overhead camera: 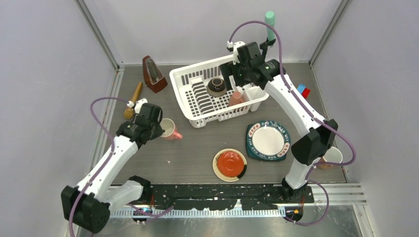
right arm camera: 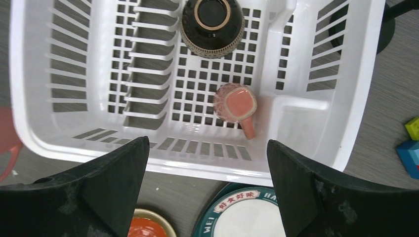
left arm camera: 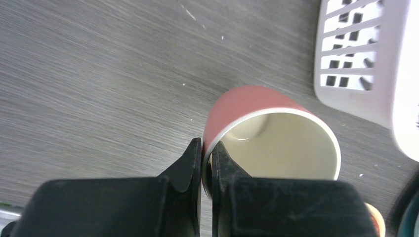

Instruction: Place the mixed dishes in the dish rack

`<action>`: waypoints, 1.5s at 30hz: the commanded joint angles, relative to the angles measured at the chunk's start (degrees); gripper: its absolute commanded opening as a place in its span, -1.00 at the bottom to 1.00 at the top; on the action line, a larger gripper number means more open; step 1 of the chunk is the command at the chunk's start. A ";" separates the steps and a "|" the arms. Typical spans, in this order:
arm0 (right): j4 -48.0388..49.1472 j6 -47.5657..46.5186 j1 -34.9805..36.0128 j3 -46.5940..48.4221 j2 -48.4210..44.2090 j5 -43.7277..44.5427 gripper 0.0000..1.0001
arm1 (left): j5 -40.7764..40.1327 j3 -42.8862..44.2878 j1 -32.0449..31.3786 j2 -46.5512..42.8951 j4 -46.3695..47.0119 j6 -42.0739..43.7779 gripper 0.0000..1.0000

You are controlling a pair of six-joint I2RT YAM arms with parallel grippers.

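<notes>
A pink mug (overhead camera: 170,130) (left arm camera: 257,123) with a cream inside stands upright on the table left of the dish rack (overhead camera: 179,84) (right arm camera: 197,165). My left gripper (overhead camera: 157,129) (left arm camera: 207,158) is shut on the mug's rim, one finger outside the wall and one inside. My right gripper (overhead camera: 235,74) (right arm camera: 207,143) hangs open above the rack's near edge, holding nothing. Inside the rack a brown bowl (overhead camera: 216,86) (right arm camera: 212,22) and a second pink mug (overhead camera: 236,98) (right arm camera: 235,103) stand upside down. The teal-rimmed plate (overhead camera: 268,140) (right arm camera: 247,217) and the red-centred plate (overhead camera: 230,164) (right arm camera: 148,227) lie on the table in front.
A wooden stick (overhead camera: 133,98) and a brown wedge-shaped object (overhead camera: 154,74) lie left of the rack. Coloured blocks (overhead camera: 303,90) (right arm camera: 410,143) sit to its right. A black stand with a teal top (overhead camera: 270,24) stands behind the rack. Grey walls enclose three sides.
</notes>
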 commanded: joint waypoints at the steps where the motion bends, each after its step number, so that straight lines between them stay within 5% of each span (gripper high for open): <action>1: 4.75 5.90 0.19 -3.21 -5.55 -5.70 0.91 | -6.33 6.59 0.27 -7.70 -2.83 1.50 -1.00; 18: 8.61 16.39 0.19 -10.03 -14.64 -20.28 0.88 | -8.19 23.34 0.27 -11.69 -0.57 9.09 -1.00; 28: 21.91 32.48 0.19 -18.66 -17.97 -35.54 0.85 | 11.38 16.30 0.27 -13.71 31.51 8.44 -1.00; 35: 31.07 42.62 0.19 -24.55 -18.97 -43.61 0.85 | 17.90 9.65 0.27 -9.13 54.19 6.24 -1.00; 45: 64.56 73.45 0.19 -32.82 -17.75 -54.20 0.83 | 26.00 0.89 0.27 -3.17 84.71 3.57 -1.00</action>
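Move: The left fingers already grip the pink mug by its rim, clear of the table, its middle about 4 cm right of, 2 ahead of and 4 below that hand. From the left hand the rack's middle lies some 23 cm ahead, 25 right and 8 below. From the empty right hand the held mug is about 14 cm back, 28 left and 17 below; the upturned bowl is 7 ahead, 6 left, the racked mug 2 ahead, 2 right, both roughly 22 below. The left hand keeps its pinch on the mug's rim and carries it up about 23 cm in all, first almost straight up, then also forward and right towards the rack and the right hand (some 10 cm each way), while the wrist tips up by more than 50 degrees until the fingers point about level. The wide-open right hand comes to meet it, going back and left about 12 cm each and rising 8, rolling its left side up some 65 degrees so its fingers swing round to point left at the mug's base and handle, not yet closing on them. ##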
